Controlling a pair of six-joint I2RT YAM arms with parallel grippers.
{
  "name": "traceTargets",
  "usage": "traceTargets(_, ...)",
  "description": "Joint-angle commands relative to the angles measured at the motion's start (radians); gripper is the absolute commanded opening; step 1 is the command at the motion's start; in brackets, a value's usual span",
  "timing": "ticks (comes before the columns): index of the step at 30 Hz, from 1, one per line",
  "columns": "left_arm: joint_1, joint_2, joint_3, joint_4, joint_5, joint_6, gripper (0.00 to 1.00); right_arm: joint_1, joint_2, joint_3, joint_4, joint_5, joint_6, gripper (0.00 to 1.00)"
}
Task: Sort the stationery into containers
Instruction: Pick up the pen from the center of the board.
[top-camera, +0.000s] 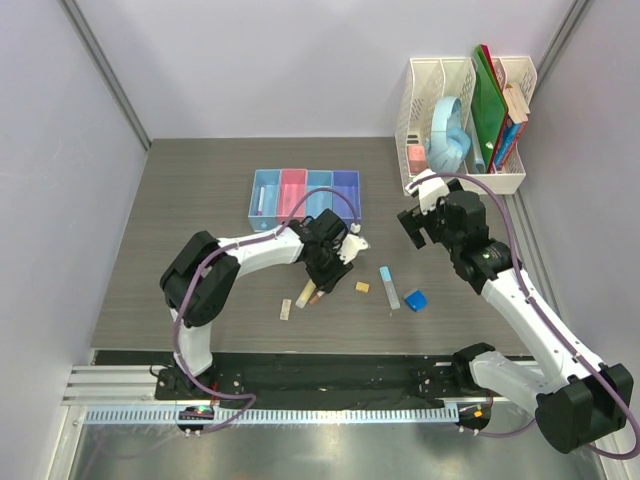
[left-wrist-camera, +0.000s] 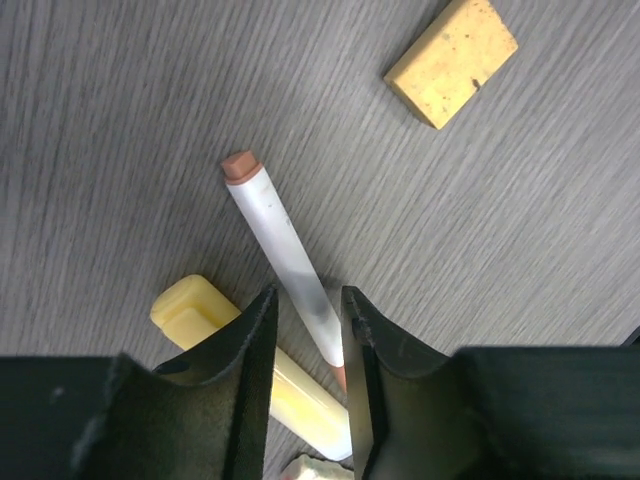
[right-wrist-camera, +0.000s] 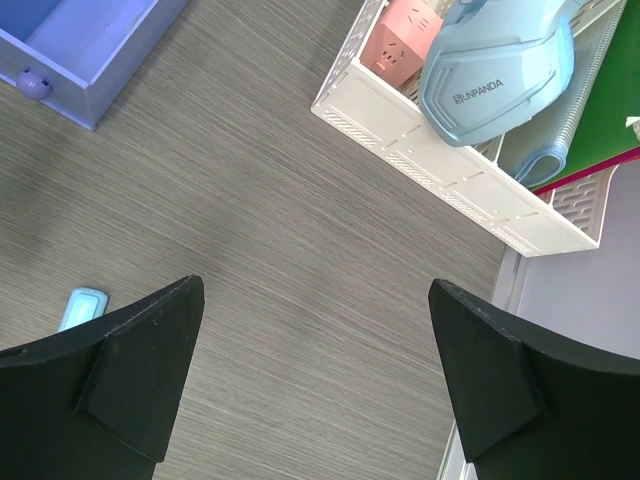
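Note:
A thin white pen (left-wrist-camera: 270, 225) with a reddish cap lies on the table, beside a yellow marker (left-wrist-camera: 195, 312). My left gripper (left-wrist-camera: 308, 295) is low over them. It is open, its jaws narrow and astride the pen's pointed end. An orange block (left-wrist-camera: 452, 60) lies beyond, and a beige block (top-camera: 286, 308) lies near the marker. The pale blue stick (top-camera: 388, 287) and blue wedge (top-camera: 415, 299) rest to the right. The containers (top-camera: 305, 193), a row of joined bins, stand behind. My right gripper (top-camera: 412, 228) hangs wide open over bare table, holding nothing.
A white mesh rack (top-camera: 460, 125) at the back right holds a green folder, books and a pale blue device. In the right wrist view the purple-blue bin (right-wrist-camera: 90, 50) is at top left and the pale blue stick (right-wrist-camera: 82, 305) is at the left edge.

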Motion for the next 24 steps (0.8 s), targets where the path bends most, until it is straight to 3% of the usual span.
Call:
traceTargets(1,-0.017,0.088,-0.012,-0.007,-0.028,0.008,0.28,-0.007,-0.016,0.05,0.027,0.011,0.021,1.0)
traceTargets(3,-0.021,0.097,0.002,-0.02,-0.025,0.009,0.15,-0.007,-0.016,0.051,0.027,0.011,0.023,1.0)
traceTargets(7,-0.031,0.119,0.015,-0.042,-0.031,0.017,0.1,-0.009,-0.026,0.054,0.025,0.006,0.032,1.0)
traceTargets(9,-0.034,0.128,0.025,-0.054,-0.033,0.02,0.0,-0.009,-0.029,0.056,0.025,0.007,0.034,1.0)
traceTargets(15,-0.034,0.082,0.027,-0.065,0.004,0.034,0.0,-0.01,-0.035,0.051,0.027,0.014,0.035,1.0)
traceTargets(24,0.025,-0.117,0.111,-0.082,0.051,0.025,0.0,-0.013,-0.03,0.06,0.027,0.015,0.038,1.0)
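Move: The pen lies between the left hand's parted fingers, its middle about 1 cm to the right and 1 cm below, level fore and aft. The yellow highlighter is some 4 cm left and 1 cm ahead, the white box about 11 cm left and 5 cm back, and the orange block roughly 9 cm right, level, all about 1 cm lower. From the right hand the pen lies some 10 cm back, 21 cm left and 21 cm below. The left fingers close on the pen's white barrel and pinch it near the middle, while the hand shifts about 1.5 cm right, towards the orange block, low over the table. Keeping that grip, it eases back left a little and starts straight up, some 1 cm, with hardly any wrist turn. ##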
